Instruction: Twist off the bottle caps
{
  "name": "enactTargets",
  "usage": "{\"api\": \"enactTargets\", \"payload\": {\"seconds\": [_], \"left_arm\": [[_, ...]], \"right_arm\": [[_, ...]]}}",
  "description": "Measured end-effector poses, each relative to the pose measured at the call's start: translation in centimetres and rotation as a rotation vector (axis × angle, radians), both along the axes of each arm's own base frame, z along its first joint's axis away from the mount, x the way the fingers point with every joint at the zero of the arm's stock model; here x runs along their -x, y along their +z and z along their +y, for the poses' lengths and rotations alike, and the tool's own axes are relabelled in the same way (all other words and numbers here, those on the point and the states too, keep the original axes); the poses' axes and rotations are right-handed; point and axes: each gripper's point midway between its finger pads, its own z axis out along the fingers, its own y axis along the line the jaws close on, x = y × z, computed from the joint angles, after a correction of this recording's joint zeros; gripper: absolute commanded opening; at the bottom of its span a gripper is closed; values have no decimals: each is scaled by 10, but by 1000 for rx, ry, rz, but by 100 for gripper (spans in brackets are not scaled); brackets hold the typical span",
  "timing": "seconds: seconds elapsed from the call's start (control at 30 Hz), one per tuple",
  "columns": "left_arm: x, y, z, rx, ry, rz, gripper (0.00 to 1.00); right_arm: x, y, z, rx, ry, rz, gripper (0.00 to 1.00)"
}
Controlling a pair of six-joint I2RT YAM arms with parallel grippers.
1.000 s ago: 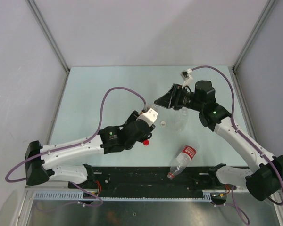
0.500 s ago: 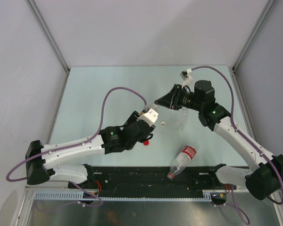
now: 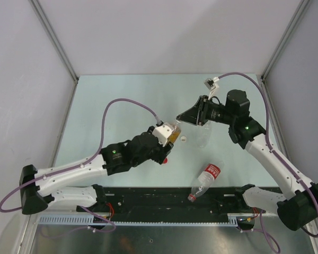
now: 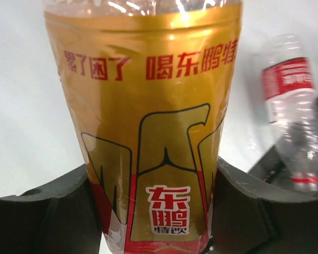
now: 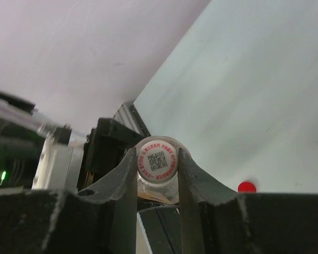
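Observation:
In the left wrist view my left gripper is shut on the lower part of the short amber bottle, which has a gold and red label. From above, this bottle tilts up toward my right gripper. In the right wrist view the right gripper is shut on the bottle's white cap, printed with a small code. A loose white cap and a red cap lie on the table. The clear unlabelled bottle lies beside them.
A clear bottle with a red-white label lies near the table's front edge, by the black rail; it also shows in the left wrist view. Grey walls enclose the table at the back and sides.
My right gripper has shut on the amber bottle's white cap. The left arm has shifted slightly right and turned, so the amber bottle now shows from above. The right arm has drawn back a little.

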Motion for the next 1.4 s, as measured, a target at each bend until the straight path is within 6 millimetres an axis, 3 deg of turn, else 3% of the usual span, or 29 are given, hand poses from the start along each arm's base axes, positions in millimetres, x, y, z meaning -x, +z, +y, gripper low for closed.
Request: {"api": "enactTargets", "payload": {"seconds": [0.53,0.73,0.87,1.1,1.27,1.4], "left_arm": [[89,63,-35,453,-591,122,0],[122,79,-38,550,-774,149,0],[132,83,-37,569,-833,169,0],[133,83,-37,578,-841,179,0],[131,86,-38,585,-849,147,0],[121,86,-40,571,-815,88,0]], "right_arm": [[94,76,-6,-133,433,-417,0],[129,91,-10,-167,572,-535,0],[139,94,-10,-175,611,-572,18],[140,94,-10,-177,610,-570,55],[132,98,-9,-180,565,-560,85],[121,98,-9,-177,507,-543,98]]}}
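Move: My right fingers already pinch the white cap of the yellow-label bottle. From my left hand, which holds that bottle low on its label, the cap is about 5 cm ahead, 3 right and 9 up. From my right hand, the loose white cap lies some 4 cm ahead and 3 right, the red cap 7 back and 6 left, both roughly 31 below; the empty bottle stands about level, 11 right and 23 below. I wring cap against bottle as I draw both hands back about 13 cm and up some 9 cm, away from the loose white cap. My left hand keeps its grip and turns the bottle clockwise roughly 50 degrees; my right hand, pinching the cap, turns counter-clockwise about 35 while its fingers tip upward. Then both ease slightly forward, and my right fingers open wide to free the cap. ##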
